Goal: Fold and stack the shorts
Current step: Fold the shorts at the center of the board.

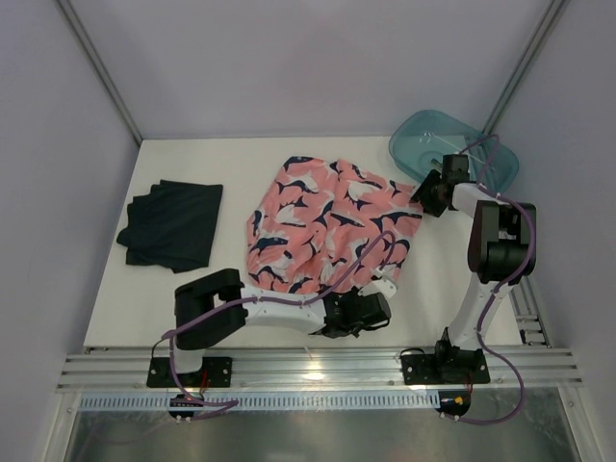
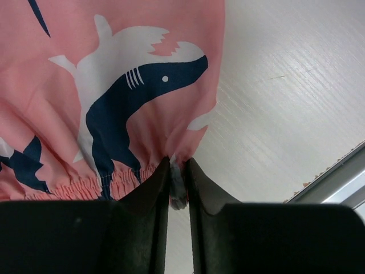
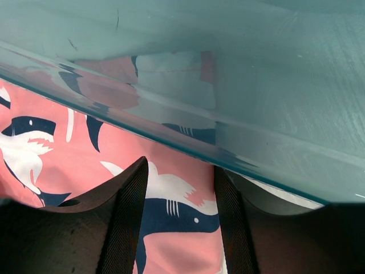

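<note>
The salmon pink shorts with navy and white sharks lie spread at the table's middle. My left gripper is at their near right corner. In the left wrist view its jaws are shut on the gathered waistband edge of the pink shorts. My right gripper is at the shorts' far right corner, beside the tub. Its jaws stand open, and the pink shorts lie between the fingers. The dark navy shorts lie folded at the left, away from both grippers.
A translucent teal tub sits at the back right corner; its rim hangs just above my right fingers and over the fabric. The table's front edge with a metal rail runs close behind my left gripper.
</note>
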Controlling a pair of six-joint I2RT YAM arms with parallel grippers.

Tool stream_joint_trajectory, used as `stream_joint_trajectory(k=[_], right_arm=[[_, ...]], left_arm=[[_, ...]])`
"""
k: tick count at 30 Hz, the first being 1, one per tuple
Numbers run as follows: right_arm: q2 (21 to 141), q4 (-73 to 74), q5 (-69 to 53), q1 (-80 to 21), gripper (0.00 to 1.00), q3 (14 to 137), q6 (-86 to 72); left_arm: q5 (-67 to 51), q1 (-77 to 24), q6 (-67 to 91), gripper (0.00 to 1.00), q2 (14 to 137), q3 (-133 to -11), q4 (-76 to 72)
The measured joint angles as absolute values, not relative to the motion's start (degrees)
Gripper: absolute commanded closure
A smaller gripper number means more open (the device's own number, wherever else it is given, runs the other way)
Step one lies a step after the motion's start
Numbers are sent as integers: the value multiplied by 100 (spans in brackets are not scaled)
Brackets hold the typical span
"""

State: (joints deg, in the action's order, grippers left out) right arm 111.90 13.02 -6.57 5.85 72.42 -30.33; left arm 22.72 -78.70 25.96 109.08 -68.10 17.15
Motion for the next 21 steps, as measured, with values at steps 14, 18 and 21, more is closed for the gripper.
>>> stream_joint_trajectory(k=[14, 18, 21], right_arm=[[10927, 1059, -515, 384, 46, 6785, -2985], [10630, 991, -419, 296, 60, 6372, -3002], [10519, 958, -346, 261, 90, 6165, -3002]], left_arm=[[2615, -7937, 3426, 100, 10379, -6191, 1953], [2580, -7937, 3673, 100, 10097, -5870, 1957], [2528, -7937, 3791, 100, 9891, -5680, 1962]])
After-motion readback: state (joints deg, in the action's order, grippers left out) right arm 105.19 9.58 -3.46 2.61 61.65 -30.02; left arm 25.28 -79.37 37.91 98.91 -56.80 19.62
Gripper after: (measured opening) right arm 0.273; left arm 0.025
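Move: Between the left hand's nearly shut fingers lies the waistband's right corner, with the shorts' middle about 26 cm ahead and 10 cm to the left, and the board's near edge 8 cm back, straight behind. From the right hand, open beside the bin, the shorts' right edge to be pinched is roughly 4 cm back, 1 cm left and 1 cm lower; the bin's middle is about 13 cm ahead and 11 cm to the right. Finishing its pinch on the waistband corner, the left hand then drags that corner left along the board by about 5 cm and slightly back, turning some 10 degrees counter-clockwise. Meanwhile the open right hand draws back about 4 cm and a little left, away from the bin along the shorts' right edge, sinks slightly at the end and closes halfway, gathering the cloth edge between its fingertips. ##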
